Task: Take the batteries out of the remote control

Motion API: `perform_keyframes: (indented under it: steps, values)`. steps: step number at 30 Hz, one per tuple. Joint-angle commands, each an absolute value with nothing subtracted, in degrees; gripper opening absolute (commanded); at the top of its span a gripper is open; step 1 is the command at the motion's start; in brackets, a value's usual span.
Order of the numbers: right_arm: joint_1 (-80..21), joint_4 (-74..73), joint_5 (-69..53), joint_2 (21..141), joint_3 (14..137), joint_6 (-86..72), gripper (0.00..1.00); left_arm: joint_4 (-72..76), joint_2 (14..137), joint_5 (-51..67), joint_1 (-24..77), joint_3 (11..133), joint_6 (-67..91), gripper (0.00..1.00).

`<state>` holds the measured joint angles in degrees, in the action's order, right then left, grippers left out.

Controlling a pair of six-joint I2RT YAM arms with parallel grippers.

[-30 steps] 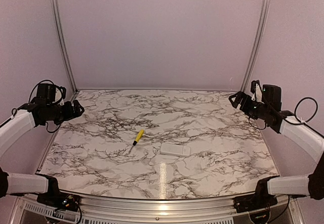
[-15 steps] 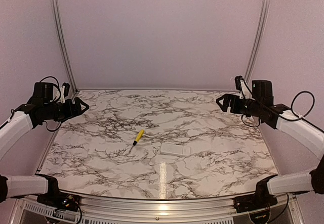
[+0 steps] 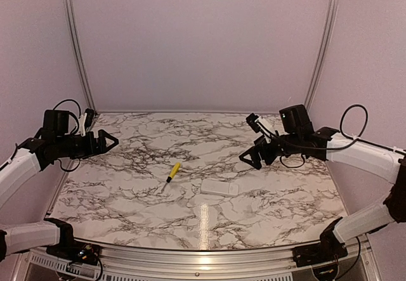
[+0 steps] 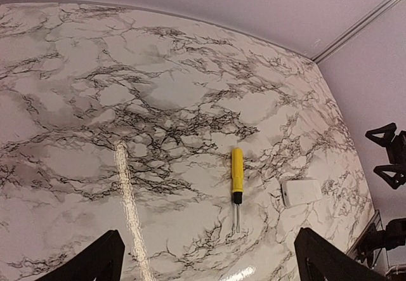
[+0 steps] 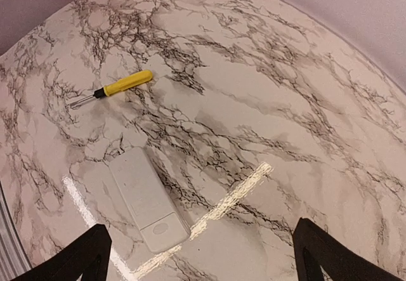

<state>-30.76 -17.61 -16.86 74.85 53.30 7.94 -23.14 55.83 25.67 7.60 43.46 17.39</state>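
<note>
The white remote control (image 3: 219,188) lies flat on the marble table, right of centre. In the right wrist view the remote control (image 5: 147,200) shows a closed cover with an oval dimple; in the left wrist view its end (image 4: 302,191) shows at the right. The batteries are hidden. My right gripper (image 3: 252,156) is open in the air above and to the right of the remote; its gap (image 5: 200,259) shows wide. My left gripper (image 3: 109,141) is open over the table's left side; its gap (image 4: 209,265) is empty.
A yellow-handled screwdriver (image 3: 172,172) lies left of the remote, also in the left wrist view (image 4: 236,178) and the right wrist view (image 5: 120,85). Pale walls with metal corner posts (image 3: 75,46) enclose the table on three sides.
My right gripper has swung in from the right wall toward the table's centre, still high and short of the remote. My left gripper has moved a little to the right. Remote and screwdriver have not moved.
</note>
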Motion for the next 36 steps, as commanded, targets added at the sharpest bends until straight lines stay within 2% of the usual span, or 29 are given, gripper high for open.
perform_keyframes:
  steps: [1, 6, 14, 36]
  values:
    - [-33.52, -18.59, -22.49, 75.41, 52.15, 17.87, 0.99, -22.45, 52.97, 26.02, 7.84, 41.73, 17.03, 0.99]
    - [-38.09, -19.45, -21.17, 77.37, 51.24, 26.2, 0.99, -22.66, 51.82, 25.64, 7.91, 40.86, 17.21, 0.99]
    - [-38.76, -26.78, -23.89, 86.82, 55.42, 33.07, 0.98, -22.42, 50.95, 25.14, 7.91, 40.22, 17.17, 0.99]
    - [-40.28, -21.71, -14.06, 96.77, 57.0, 35.91, 0.99, -21.82, 51.84, 23.71, 8.0, 39.69, 16.35, 0.99]
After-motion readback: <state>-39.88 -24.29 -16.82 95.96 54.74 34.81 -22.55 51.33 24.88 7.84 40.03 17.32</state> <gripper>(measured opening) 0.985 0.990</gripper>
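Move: The remote control lies flat on the table, its middle about 9 cm to the left of the right hand, some 4 cm back and roughly 17 cm below. The screwdriver, also on the table, is about 28 cm to the right hand's left and level with it fore and aft. From the left hand, the remote is about 40 cm to the right, some 3 cm back and 19 cm below. The empty right hand swings back and to the left towards the remote control, about 4 cm each way, then mostly sinks, coming down some 14 cm in all towards the remote's right-hand end where the battery cover is. On the way the wrist turns about 30 degrees counter-clockwise and tips the fingers more steeply down, slowing near the end with the fingers kept wide open and no contact to be seen. ##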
